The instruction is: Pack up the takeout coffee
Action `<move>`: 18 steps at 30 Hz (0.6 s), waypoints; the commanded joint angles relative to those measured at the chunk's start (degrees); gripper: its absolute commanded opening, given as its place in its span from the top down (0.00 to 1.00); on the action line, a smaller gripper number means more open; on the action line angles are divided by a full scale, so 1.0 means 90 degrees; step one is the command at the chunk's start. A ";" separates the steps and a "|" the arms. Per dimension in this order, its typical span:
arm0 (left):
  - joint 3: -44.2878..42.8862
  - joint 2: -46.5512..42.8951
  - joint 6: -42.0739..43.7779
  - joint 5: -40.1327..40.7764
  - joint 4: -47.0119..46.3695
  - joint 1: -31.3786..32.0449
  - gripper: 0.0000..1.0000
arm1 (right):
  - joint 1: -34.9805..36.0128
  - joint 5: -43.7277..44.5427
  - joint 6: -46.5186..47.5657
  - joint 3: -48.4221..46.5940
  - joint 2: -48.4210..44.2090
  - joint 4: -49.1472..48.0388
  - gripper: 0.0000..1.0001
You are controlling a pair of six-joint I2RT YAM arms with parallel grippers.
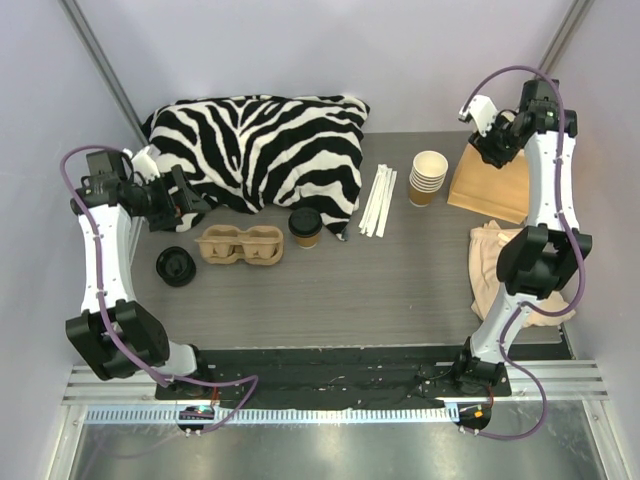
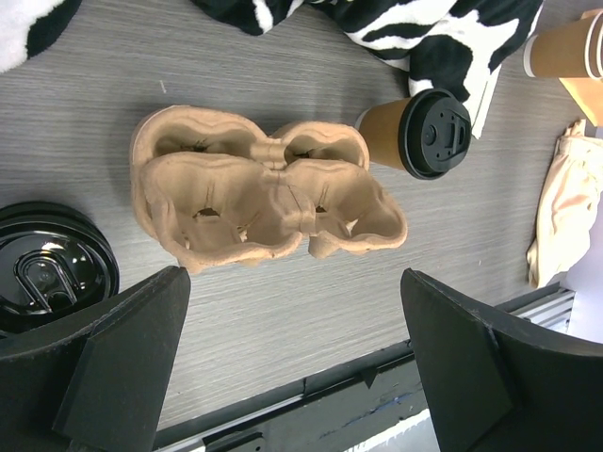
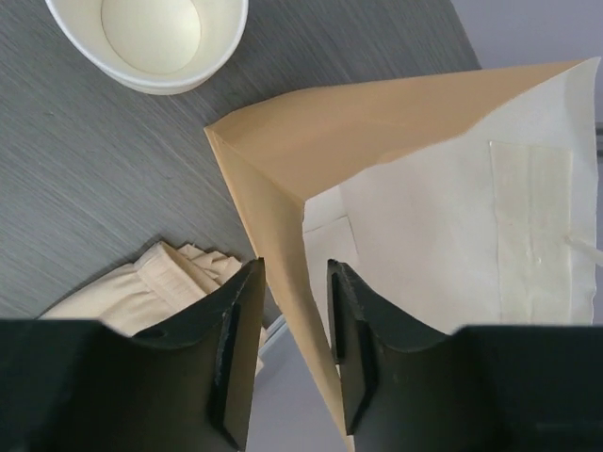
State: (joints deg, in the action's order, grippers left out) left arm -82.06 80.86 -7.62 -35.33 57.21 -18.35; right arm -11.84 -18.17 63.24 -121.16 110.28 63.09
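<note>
The takeout coffee (image 1: 306, 226) (image 2: 429, 132), a tan cup with a black lid, stands upright mid-table, to the right of a moulded pulp cup carrier (image 1: 240, 244) (image 2: 264, 188). My left gripper (image 1: 190, 200) (image 2: 292, 282) hovers open over the table near the carrier, with nothing between its fingers. At the far right, my right gripper (image 1: 492, 148) (image 3: 294, 268) straddles the upper edge of a tan paper bag (image 1: 490, 180) (image 3: 377, 122). The bag's wall runs between the half-closed fingers, and a gap still shows beside it.
A loose black lid (image 1: 176, 266) (image 2: 47, 273) lies left of the carrier. A stack of lidless cups (image 1: 428, 177) (image 3: 151, 38) stands beside the bag, with white sticks (image 1: 378, 200) to its left. A zebra cloth (image 1: 260, 145) fills the back. A beige cloth (image 1: 495, 265) lies near right.
</note>
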 commanded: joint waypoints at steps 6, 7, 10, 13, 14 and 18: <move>-0.0159 -0.0390 0.0016 -0.0322 -0.0282 0.0008 0.00 | -0.0013 0.0408 0.0746 0.0650 -0.0973 -0.0963 0.99; -0.0179 -0.0420 0.0016 -0.0313 -0.0292 0.0008 0.00 | -0.0023 0.0418 0.0756 0.0640 -0.1022 -0.1033 0.99; -0.0140 -0.0498 0.0007 -0.0332 -0.0331 0.0017 0.00 | -0.0023 0.0457 0.0863 0.0494 -0.1305 -0.1219 0.99; -0.0111 -0.0576 -0.0032 -0.0381 -0.0370 0.0008 0.00 | 0.0036 0.0350 0.0912 0.0202 -0.1686 -0.1141 0.99; -0.0101 -0.0586 -0.0033 -0.0400 -0.0361 0.0008 0.00 | 0.0055 0.0291 0.0951 0.0066 -0.1909 -0.1044 0.99; 0.0016 -0.0683 -0.0159 -0.0527 -0.0555 0.0017 0.00 | 0.0483 -0.0041 0.1215 0.0200 -0.2740 -0.0332 0.99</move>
State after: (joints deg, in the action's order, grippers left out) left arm -82.06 77.03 -7.73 -37.36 55.92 -18.35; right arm -11.25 -15.35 70.72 -117.27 95.85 57.19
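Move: The paper bag stands at the right gripper, whose half-closed fingers already straddle the rim of its near wall, close to the left corner; the bag's middle is about 4 cm ahead, 7 cm right and 10 cm below. The stacked cups stand some 13 cm left and 4 cm ahead, the beige cloth roughly 18 cm back and 9 cm right, both far below. From the left gripper the bag's middle lies about 75 cm right, 18 cm ahead and 10 cm lower. Shut the right fingers on the rim of the bag's near wall, close to its left corner, pinching the paper while the hand settles a touch; then lift about 11 cm, faster towards the end, drawing back some 3 cm and tipping the fingers up about 15 degrees. Raise the empty, open left gripper 2 cm or so. ##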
